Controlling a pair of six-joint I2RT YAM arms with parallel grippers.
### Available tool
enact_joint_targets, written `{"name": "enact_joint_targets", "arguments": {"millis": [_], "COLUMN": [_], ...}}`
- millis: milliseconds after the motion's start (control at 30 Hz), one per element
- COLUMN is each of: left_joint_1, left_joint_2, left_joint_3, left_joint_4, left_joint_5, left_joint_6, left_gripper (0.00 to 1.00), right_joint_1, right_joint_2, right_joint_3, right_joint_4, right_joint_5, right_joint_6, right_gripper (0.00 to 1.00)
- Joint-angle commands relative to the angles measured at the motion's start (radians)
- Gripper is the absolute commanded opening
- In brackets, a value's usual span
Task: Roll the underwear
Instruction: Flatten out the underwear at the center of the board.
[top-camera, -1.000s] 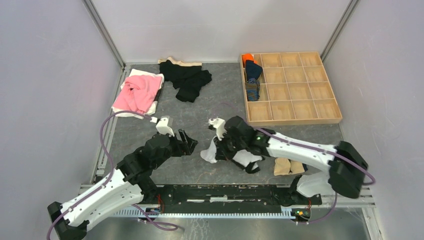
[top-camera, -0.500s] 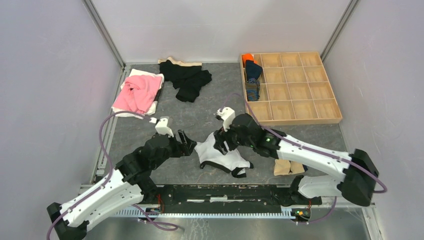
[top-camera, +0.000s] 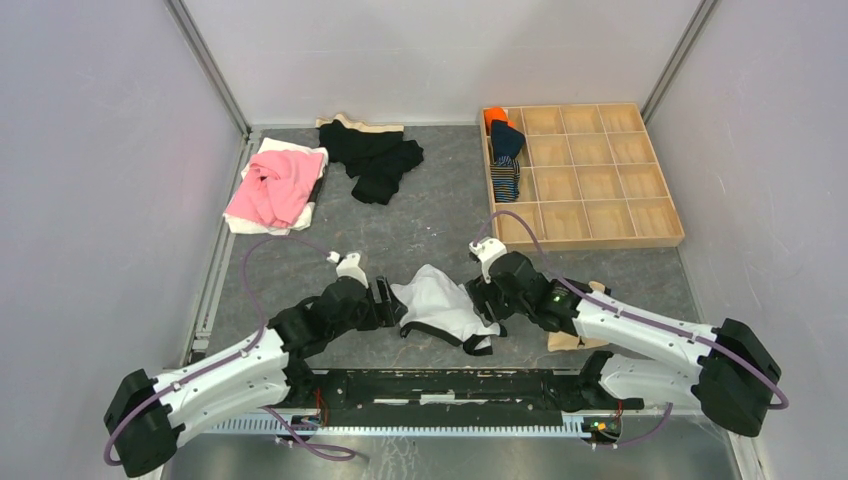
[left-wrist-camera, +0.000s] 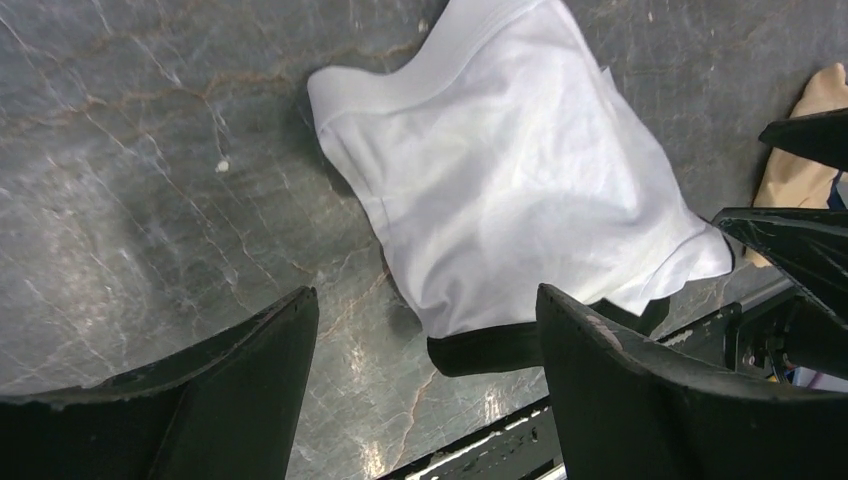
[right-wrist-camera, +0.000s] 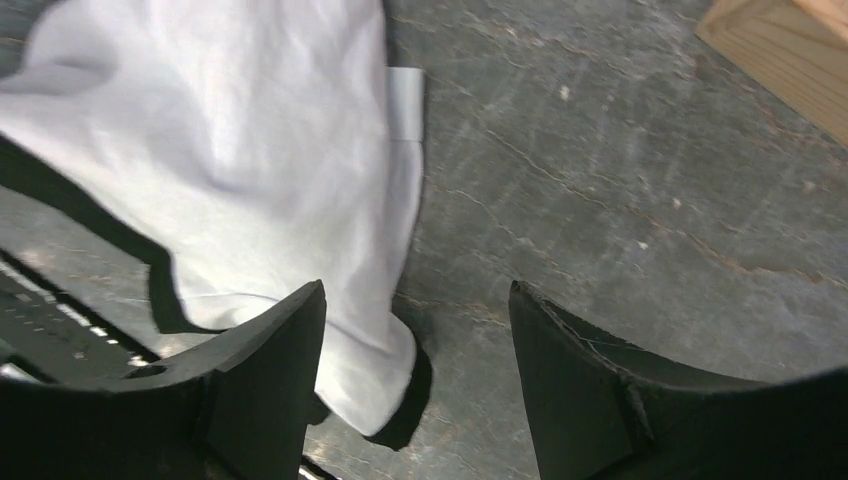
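White underwear with black trim lies spread on the grey table, near the front edge between the two arms. My left gripper is open at its left edge, and in the left wrist view the gripper straddles the cloth's near black-trimmed corner without holding it. My right gripper is open at the right edge; in the right wrist view the gripper has the cloth beside its left finger. Navy striped underwear sits rolled in the wooden tray.
A wooden compartment tray stands at the back right, with an orange roll in its corner cell. A pink garment and black garments lie at the back left. A beige cloth lies under the right arm.
My right gripper has opened and let go of the white underwear, which dropped flat on the table. The right arm drew back to the right. The left arm moved down beside the cloth.
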Motion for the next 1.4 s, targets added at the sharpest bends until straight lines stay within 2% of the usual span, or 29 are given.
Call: {"name": "enact_joint_targets", "arguments": {"millis": [0, 100, 200, 333, 467, 600, 833, 900, 1000, 1133, 1200, 1267, 1367], "left_joint_1": [-0.017, -0.018, -0.018, -0.018, -0.017, -0.018, -0.018, -0.017, -0.018, -0.017, -0.018, -0.017, -0.018], "left_joint_2": [-0.023, -0.087, -0.177, -0.279, -0.321, -0.356, -0.423, -0.44, -0.458, -0.472, -0.482, -0.495, -0.518], "left_joint_3": [-0.052, -0.07, -0.06, -0.011, 0.072, 0.136, 0.163, 0.16, 0.158, 0.159, 0.162, 0.162, 0.16], "left_joint_4": [0.097, 0.052, -0.039, -0.172, -0.28, -0.358, -0.442, -0.451, -0.462, -0.48, -0.493, -0.502, -0.517], "left_joint_5": [0.036, -0.012, -0.109, -0.237, -0.311, -0.357, -0.41, -0.418, -0.426, -0.436, -0.447, -0.457, -0.475], "left_joint_6": [-0.12, -0.163, -0.229, -0.274, -0.278, -0.273, -0.298, -0.304, -0.305, -0.304, -0.305, -0.307, -0.316], "left_gripper": [0.84, 0.84, 0.84, 0.85, 0.86, 0.86, 0.86, 0.86, 0.86, 0.86, 0.86, 0.86, 0.87], "right_joint_1": [0.001, 0.013, 0.066, 0.277, 0.42, 0.459, 0.46, 0.461, 0.461, 0.459, 0.461, 0.461, 0.459], "right_joint_2": [-0.045, -0.073, -0.061, 0.065, 0.221, 0.35, 0.506, 0.538, 0.57, 0.585, 0.572, 0.538, 0.477], "right_joint_3": [-0.021, -0.045, -0.013, 0.109, 0.174, 0.216, 0.275, 0.29, 0.293, 0.292, 0.284, 0.267, 0.261], "right_joint_4": [0.145, 0.245, 0.288, 0.266, 0.296, 0.348, 0.404, 0.406, 0.43, 0.454, 0.461, 0.478, 0.487], "right_joint_5": [-0.143, -0.314, -0.323, -0.108, 0.054, 0.094, 0.147, 0.152, 0.17, 0.2, 0.204, 0.197, 0.175], "right_joint_6": [-0.025, -0.124, -0.223, -0.421, -0.617, -0.759, -0.855, -0.867, -0.871, -0.861, -0.842, -0.815, -0.773], "right_gripper": [0.72, 0.72, 0.73, 0.76, 0.78, 0.78, 0.75, 0.7, 0.56, 0.3, 0.13, 0.01, 0.0]}}
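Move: The left end of the underwear's black band, on the side nearest me, lies about 17 cm left of my right hand, 3 cm back and 3 cm below it. The white underwear's middle is some 9 cm to that hand's left and 1 cm ahead, and the beige cloth 14 cm to its right and 2 cm back. From my left hand, the band's left end is about 2 cm right, 1 cm back and 4 cm down. I swing my open right hand some 17 cm left across the underwear, lifting and drawing back first, then easing forward and down to the band's left end, while rolling it counter-clockwise about 65 degrees. There its fingers shut and pinch the band. After a small dip my left hand, still open, clears away to the left and up, about 9 cm and 8 cm. ##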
